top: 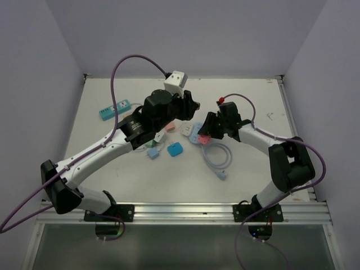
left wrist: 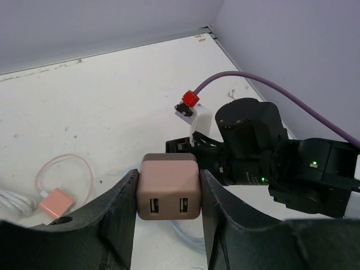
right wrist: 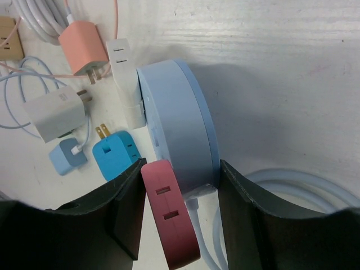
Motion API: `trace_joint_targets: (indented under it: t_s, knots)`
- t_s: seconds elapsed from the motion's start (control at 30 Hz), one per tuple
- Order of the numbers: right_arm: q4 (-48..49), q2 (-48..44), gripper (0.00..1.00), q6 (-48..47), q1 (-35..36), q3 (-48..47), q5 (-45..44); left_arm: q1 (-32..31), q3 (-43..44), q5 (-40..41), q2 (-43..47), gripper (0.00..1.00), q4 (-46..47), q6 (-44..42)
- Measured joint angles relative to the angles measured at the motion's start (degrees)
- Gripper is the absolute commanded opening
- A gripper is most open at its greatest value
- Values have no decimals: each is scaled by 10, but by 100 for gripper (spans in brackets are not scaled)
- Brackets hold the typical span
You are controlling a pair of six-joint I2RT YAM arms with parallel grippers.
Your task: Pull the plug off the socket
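In the left wrist view a brownish-pink plug [left wrist: 169, 197] with two USB ports is clamped between my left gripper's [left wrist: 169, 179] fingers. It hangs above the table, apart from any socket. From above, the left gripper [top: 190, 108] hovers over the table's middle. The round light-blue socket [right wrist: 180, 112] is tilted up off the table with my right gripper [right wrist: 181, 169] shut across it. One finger presses a dark red plug [right wrist: 171, 225] on the socket's side and the other presses the socket's rim. A white plug [right wrist: 121, 73] sits in the socket's far side. The socket [top: 195, 134] shows beside the right gripper [top: 207, 130].
Loose chargers lie left of the socket: a salmon one [right wrist: 83, 48], a white one [right wrist: 55, 115], a teal adapter [right wrist: 115, 154] and a light-blue one [right wrist: 66, 157]. A coiled pale cable [top: 218, 156] lies near the right arm. A teal power strip [top: 115, 109] is at the back left.
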State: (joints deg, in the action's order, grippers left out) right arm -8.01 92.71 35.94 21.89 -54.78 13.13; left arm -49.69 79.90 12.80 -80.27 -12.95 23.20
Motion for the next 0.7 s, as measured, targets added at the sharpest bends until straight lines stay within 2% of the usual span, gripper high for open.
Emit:
trace_joint_targets:
  t_s: [0.13, 0.27, 0.47, 0.6, 0.7]
  knots:
    - [7, -16, 0, 1, 2, 6, 21, 25, -27, 6, 24, 0, 0, 2]
    - [23, -57, 0, 1, 2, 18, 46, 107, -101, -1, 57, 1, 4, 12]
    - [62, -119, 0, -5, 2, 53, 87, 224, -223, -17, 58, 5, 6, 26]
    - [89, -137, 0, -13, 2, 89, 121, 280, -283, -38, 37, 13, 20, 31]
    - [98, -144, 0, -21, 2, 113, 146, 301, -305, -57, 6, 30, 38, 35]
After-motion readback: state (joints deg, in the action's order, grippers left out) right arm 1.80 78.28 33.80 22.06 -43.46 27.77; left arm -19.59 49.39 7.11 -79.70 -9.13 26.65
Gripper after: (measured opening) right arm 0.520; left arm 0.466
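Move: The left hand, already holding the pinkish-brown plug clear of the socket, is bound for the loose plugs. The green plug lies about 19 cm left, 10 cm ahead and some 32 cm below it. From the same hand, the white charger is 15 cm left and 14 ahead, the pale blue plug 17 left and 5 ahead, and the tan adapter roughly 30 left and 23 ahead. From the right hand the green plug is about 23 cm left, 6 ahead, 6 below. Sweeping left and steeply down, roughly 20 cm each way with a slight forward reach, the left hand carries its gripped plug towards the loose plugs, turning counter-clockwise and tipping its fingers down. The right hand keeps its hold on the blue socket, lifting it about 6 cm and drawing it back some 5 cm as its fingers tilt up slightly. ##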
